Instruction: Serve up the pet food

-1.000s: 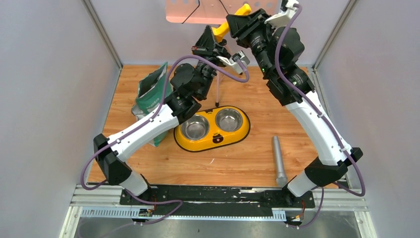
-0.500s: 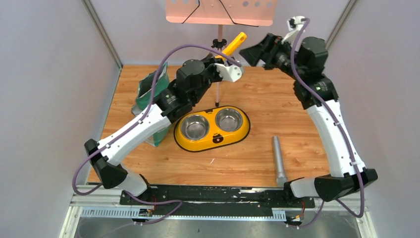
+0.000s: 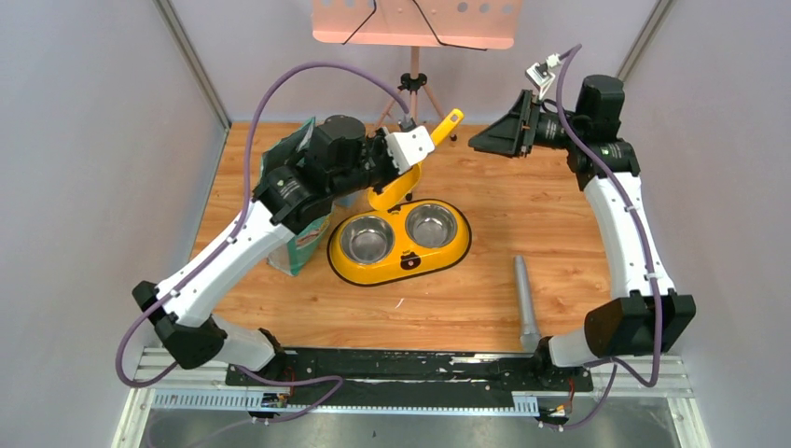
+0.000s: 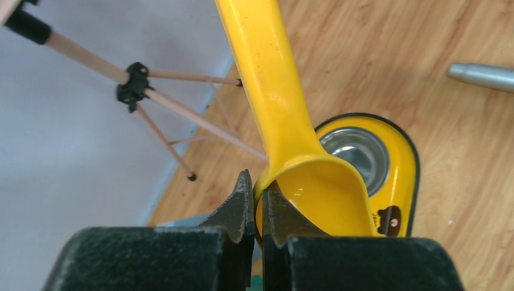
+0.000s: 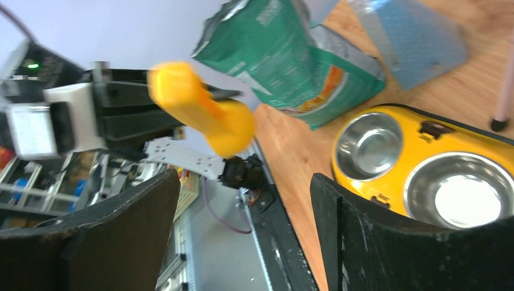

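Observation:
My left gripper (image 3: 390,183) (image 4: 257,189) is shut on the rim of the yellow scoop (image 3: 403,183) (image 4: 285,115). It holds the scoop above the far edge of the yellow double bowl (image 3: 438,265) (image 4: 407,163) (image 5: 410,140), with the handle pointing up toward the back. The scoop's cup looks empty, and both steel bowls are empty too. My right gripper (image 3: 478,142) (image 5: 242,200) hangs open at the back right, clear of the scoop, with nothing between its fingers. A green-and-white bag (image 3: 291,161) (image 5: 285,48) stands open left of the bowls. The pet food is hidden.
A metal cylinder (image 3: 525,301) (image 4: 482,76) lies on the wooden table to the right of the bowls. A thin wooden tripod (image 3: 413,86) (image 4: 134,86) carrying a pink board (image 3: 415,23) stands at the back wall. Grey walls enclose the table on three sides.
My right gripper opened, let go of the scoop's handle and drew back to the right. My left arm came down with the scoop, from high at the back to still well above the bowls.

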Motion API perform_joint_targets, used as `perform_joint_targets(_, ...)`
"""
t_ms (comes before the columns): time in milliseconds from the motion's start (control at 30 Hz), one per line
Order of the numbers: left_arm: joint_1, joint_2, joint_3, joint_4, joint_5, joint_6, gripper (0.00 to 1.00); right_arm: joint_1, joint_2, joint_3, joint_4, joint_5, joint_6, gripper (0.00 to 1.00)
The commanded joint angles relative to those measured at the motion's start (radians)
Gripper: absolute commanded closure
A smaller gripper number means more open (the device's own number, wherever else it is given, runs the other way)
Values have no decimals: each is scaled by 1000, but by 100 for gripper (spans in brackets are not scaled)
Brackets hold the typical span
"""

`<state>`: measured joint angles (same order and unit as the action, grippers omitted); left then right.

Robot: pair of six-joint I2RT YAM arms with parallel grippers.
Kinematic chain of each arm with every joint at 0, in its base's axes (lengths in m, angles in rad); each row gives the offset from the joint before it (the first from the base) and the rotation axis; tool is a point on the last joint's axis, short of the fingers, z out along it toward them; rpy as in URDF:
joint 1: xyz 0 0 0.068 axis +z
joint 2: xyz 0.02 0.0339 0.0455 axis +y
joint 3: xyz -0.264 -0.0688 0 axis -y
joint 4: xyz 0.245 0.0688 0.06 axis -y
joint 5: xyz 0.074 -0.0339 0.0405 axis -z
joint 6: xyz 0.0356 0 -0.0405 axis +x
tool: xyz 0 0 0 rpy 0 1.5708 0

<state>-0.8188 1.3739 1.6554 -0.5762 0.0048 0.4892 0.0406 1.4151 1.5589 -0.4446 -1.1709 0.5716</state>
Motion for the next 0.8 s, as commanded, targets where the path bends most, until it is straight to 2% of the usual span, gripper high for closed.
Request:
perform_joint_targets(0,13,77,90,-1,156,-107,100,54,55,166,85,-153,110,20)
perform_joint_targets(100,13,103,118,32,225,-119,100,91,89,217,59,-138,131,23)
perform_joint_targets(200,12,125,153,45,241,-136,100,126,105,246,54,-58,119,27)
perform_joint_targets(433,-14,145,175,76,88,-106,100,195,101,253,131,241,126,42)
perform_joint_targets(533,-17,149,178,81,54,-100,100,222,126,284,136,251,117,47)
perform_joint_targets(767,-16,141,137,113,-50,6,100,231,116,290,78,186,-1,48)
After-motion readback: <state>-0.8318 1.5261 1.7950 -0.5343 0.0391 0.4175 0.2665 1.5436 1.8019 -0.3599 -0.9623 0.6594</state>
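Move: The right hand, open, goes for the yellow scoop's handle, whose middle is about 9 cm to its left, level fore and aft, and some 4 cm above. From the left hand, already pinching the scoop by its bowl rim, that handle is about 6 cm to the right, 1 cm ahead and 5 cm up. The double feeder lies about 36 cm below the left hand, 3 cm back and 2 cm right; the food bag stands 21 cm to its left, 2 cm ahead and 28 cm down. Leftward and up, the right hand travels about 7 cm across and 5 cm higher, bringing its jaws around the scoop's handle and part-closing, still well open. Meanwhile the left hand, keeping its pinch on the rim, carries the scoop about 4 cm right towards it, dipping a couple of centimetres and rising again, then easing 2 cm forward. ##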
